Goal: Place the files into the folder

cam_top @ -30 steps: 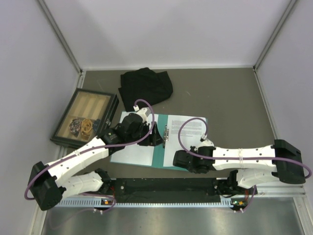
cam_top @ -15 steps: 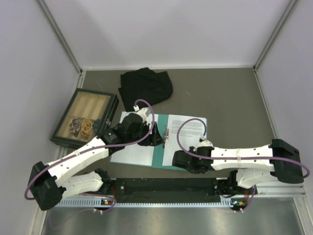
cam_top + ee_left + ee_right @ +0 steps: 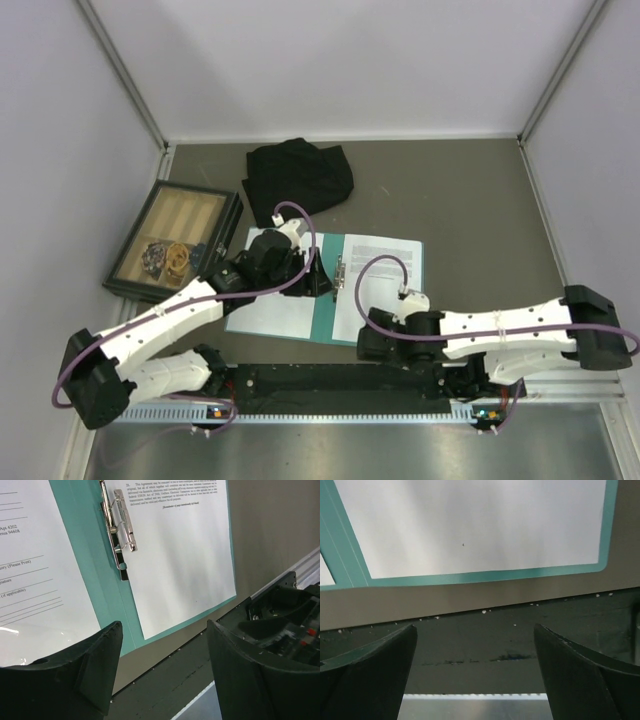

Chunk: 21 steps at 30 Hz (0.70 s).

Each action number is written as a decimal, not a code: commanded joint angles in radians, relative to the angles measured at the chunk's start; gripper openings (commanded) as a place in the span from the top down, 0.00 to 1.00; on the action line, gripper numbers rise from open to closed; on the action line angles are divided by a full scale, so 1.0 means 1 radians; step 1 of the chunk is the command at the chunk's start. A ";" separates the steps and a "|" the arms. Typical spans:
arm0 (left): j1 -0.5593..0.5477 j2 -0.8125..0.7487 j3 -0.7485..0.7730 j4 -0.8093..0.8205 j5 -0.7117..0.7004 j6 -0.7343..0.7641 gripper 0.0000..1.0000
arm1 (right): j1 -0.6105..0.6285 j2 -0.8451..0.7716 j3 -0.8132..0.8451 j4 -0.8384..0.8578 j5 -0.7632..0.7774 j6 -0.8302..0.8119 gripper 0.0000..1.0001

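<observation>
The teal folder (image 3: 325,312) lies open on the table, its metal clip (image 3: 120,527) at the spine. One white file (image 3: 272,312) rests on the left half and another (image 3: 388,262) on the right half, flat inside the teal border (image 3: 470,576). My left gripper (image 3: 318,283) hovers open over the spine with nothing between its fingers; in the left wrist view both sheets (image 3: 185,555) (image 3: 30,580) show beyond it (image 3: 164,645). At the folder's near edge my right gripper (image 3: 372,345) stands wide open and empty (image 3: 475,630), just off the right sheet (image 3: 470,525).
A black cloth (image 3: 300,172) lies at the back of the table. A dark-framed wooden tray (image 3: 150,215) with small items sits to the left of the folder. The black base rail (image 3: 330,378) runs along the near edge, and grey walls close in both sides.
My right gripper has opened wide and drawn back a little toward the near edge, off the right sheet. The left arm has not moved.
</observation>
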 commanded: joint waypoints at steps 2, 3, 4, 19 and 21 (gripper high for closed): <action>0.027 0.041 0.032 0.022 -0.020 0.037 0.27 | -0.054 -0.143 0.058 -0.097 0.074 -0.222 0.01; 0.032 0.059 0.035 0.029 -0.019 0.037 0.27 | -0.167 -0.202 0.053 -0.054 0.053 -0.352 0.01; 0.036 0.070 0.036 0.034 -0.016 0.037 0.27 | -0.226 -0.230 0.038 -0.021 0.025 -0.423 0.01; 0.042 0.278 0.059 0.109 0.115 0.026 0.28 | -0.938 0.102 0.345 0.380 -0.288 -1.250 0.01; 0.042 0.285 0.058 0.112 0.112 0.036 0.28 | -0.950 0.265 0.422 0.405 -0.314 -1.281 0.02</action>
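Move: My left hand hangs over the folder's spine, partly open. The metal clip lies about 5 cm ahead of it, 5 cm to its right and 12 below; the left file is centred some 4 cm ahead and 9 to its left, the right file 2 ahead and 15 to its right. For my wide-open right hand, low at the near edge, the right file's middle is about 15 cm ahead, 1 to its right and 4 below; the clip is 18 ahead, 9 left. My right hand, empty and already open, leaves the near edge and sweeps quickly forward over the right file, about 22 cm towards its far end, rising some 8 cm and bearing right by 6, fingers tipping to point farther forward. Meanwhile I lower my left hand about 6 cm towards the clip, tilting its fingers some 10 degrees more downward and keeping their opening. ##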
